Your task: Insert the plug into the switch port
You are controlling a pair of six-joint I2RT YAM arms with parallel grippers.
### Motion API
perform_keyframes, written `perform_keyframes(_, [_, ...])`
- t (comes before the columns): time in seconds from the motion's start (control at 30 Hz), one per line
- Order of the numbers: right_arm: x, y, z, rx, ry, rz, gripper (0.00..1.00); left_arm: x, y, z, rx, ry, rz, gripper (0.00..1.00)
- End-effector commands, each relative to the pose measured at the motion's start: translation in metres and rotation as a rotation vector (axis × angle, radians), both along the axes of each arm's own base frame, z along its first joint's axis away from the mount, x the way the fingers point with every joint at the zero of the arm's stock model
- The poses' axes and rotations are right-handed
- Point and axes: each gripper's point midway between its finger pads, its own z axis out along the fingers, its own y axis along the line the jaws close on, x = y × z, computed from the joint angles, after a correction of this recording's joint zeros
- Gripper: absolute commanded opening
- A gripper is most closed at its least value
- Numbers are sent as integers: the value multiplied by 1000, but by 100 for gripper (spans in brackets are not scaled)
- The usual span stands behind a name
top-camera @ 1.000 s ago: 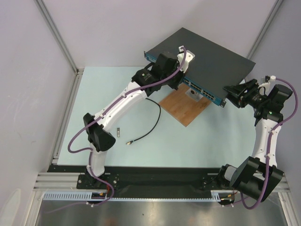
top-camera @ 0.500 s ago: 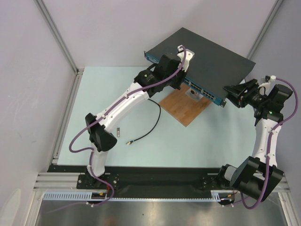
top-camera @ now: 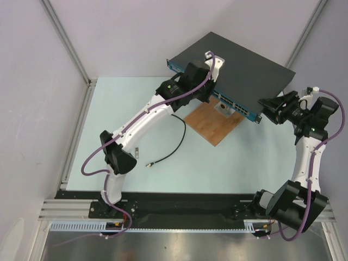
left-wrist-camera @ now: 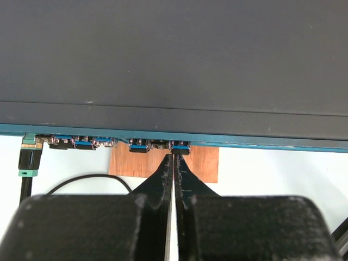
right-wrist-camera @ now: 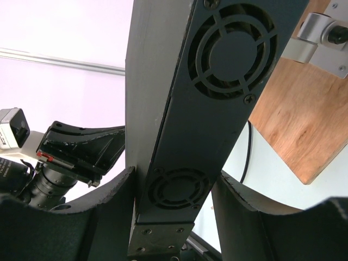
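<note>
The switch [top-camera: 239, 62] stands at the back, black top up, its blue port face [top-camera: 231, 103] towards me. My left gripper [top-camera: 211, 93] is shut, its tips [left-wrist-camera: 175, 157] against one port of the blue face [left-wrist-camera: 272, 144]; no plug shows between them. A black cable [top-camera: 182, 130] runs from under the left arm to a loose metal-tipped end [top-camera: 148, 163] on the table. My right gripper [top-camera: 265, 109] clamps the switch's right end: in the right wrist view its fingers [right-wrist-camera: 117, 190] press both sides of the vented side panel [right-wrist-camera: 217, 109].
A brown wooden board [top-camera: 215, 124] lies in front of the switch, with a small metal bracket [top-camera: 223, 109] on it. A small grey piece [top-camera: 137, 151] lies near the cable's loose end. Purple walls and an aluminium frame [top-camera: 76, 141] bound the table.
The left wrist has shifted slightly to the right, closer to the switch's front face. The right arm and the switch have not moved.
</note>
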Motion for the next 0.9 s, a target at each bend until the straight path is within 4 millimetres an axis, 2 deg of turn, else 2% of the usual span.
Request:
perform_keyframes(0.0, [6, -2, 9, -93, -79, 14, 0, 14, -26, 59, -199, -166, -42, 9])
perform_keyframes(0.03, [6, -3, 9, -92, -76, 11, 0, 7, -24, 58, -195, -160, -75, 11])
perform_keyframes(0.07, [6, -4, 8, -90, -71, 7, 0, -1, -12, 66, -195, -161, -93, 14])
perform_keyframes(0.13, [6, -11, 10, -96, -72, -11, 0, -19, -2, 73, -190, -165, -162, 20])
perform_keyframes(0.17, [6, -14, 10, -96, -73, -16, 0, -24, 5, 59, -160, -142, -174, 22])
perform_keyframes(0.2, [5, -15, 13, -89, -76, -14, 0, -41, 20, 83, -186, -181, -205, 28])
perform_keyframes(0.23, [6, -15, 14, -87, -80, -9, 1, -48, 28, 83, -187, -174, -216, 32])
perform_keyframes(0.27, [6, -15, 15, -86, -84, -3, 8, -53, 36, 62, -137, -160, -242, 36])
perform_keyframes(0.3, [7, -15, 16, -83, -82, 1, 13, -68, 54, 81, -132, -220, -264, 45])
perform_keyframes(0.33, [7, -15, 19, -87, -89, 8, 21, -76, 62, 77, -113, -222, -276, 50])
perform_keyframes(0.37, [7, -17, 18, -84, -82, 10, 27, -83, 74, 58, -65, -192, -281, 53])
perform_keyframes(0.4, [7, -18, 19, -85, -85, 7, 34, -97, 88, 68, -58, -231, -306, 59])
perform_keyframes(0.43, [7, -20, 20, -85, -86, 5, 46, -103, 98, 65, -35, -241, -321, 63])
perform_keyframes(0.47, [7, -21, 19, -84, -85, 5, 50, -110, 110, 44, 27, -206, -337, 68])
perform_keyframes(0.5, [6, -21, 20, -83, -88, 8, 55, -116, 119, 37, 84, -234, -388, 75])
perform_keyframes(0.53, [6, -24, 21, -86, -92, 3, 65, -131, 136, 38, 89, -228, -431, 77])
perform_keyframes(0.57, [6, -25, 21, -84, -91, 5, 68, -137, 145, 23, 110, -199, -463, 79])
perform_keyframes(0.63, [4, -26, 22, -87, -96, 9, 76, -147, 166, 20, 125, -197, -465, 81])
perform_keyframes(0.67, [3, -29, 24, -99, -100, 4, 79, -147, 181, 2, 151, -145, -442, 81])
perform_keyframes(0.7, [1, -29, 24, -105, -106, 14, 81, -149, 189, -6, 177, -138, -455, 81])
perform_keyframes(0.73, [-1, -29, 23, -97, -90, 19, 88, -157, 205, -14, 207, -112, -460, 82])
perform_keyframes(0.8, [-3, -32, 25, -128, -109, 34, 98, -166, 221, -39, 327, -125, -553, 88])
perform_keyframes(0.83, [-6, -32, 22, -123, -90, 39, 100, -181, 235, -56, 392, -67, -604, 89])
perform_keyframes(0.87, [-7, -34, 25, -152, -115, 47, 100, -185, 244, -69, 476, -89, -690, 91])
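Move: The last loose metal plug lies on the table about 12 cm back and 29 cm to the left of the left hand, some 29 cm below it; the cable's loose end lies about 6 cm farther back and 6 cm to the right of that plug. A plug already in the switch port is right at the closed left fingertips. From the right hand, whose fingers straddle the switch's right end, the loose plug lies roughly 57 cm left, 9 cm back and 28 cm below. The left hand comes free of the plug in the switch port and sweeps about 22 cm left and 15 cm back towards the loose metal plug, rising some 5 cm before it starts sinking, while its shut fingers spread wide and the wrist turns about 25 degrees clockwise with its left side lifting. The right hand keeps hold of the switch's end at first, then opens fully, lets go and backs off a few centimetres to the right, rising slightly. ##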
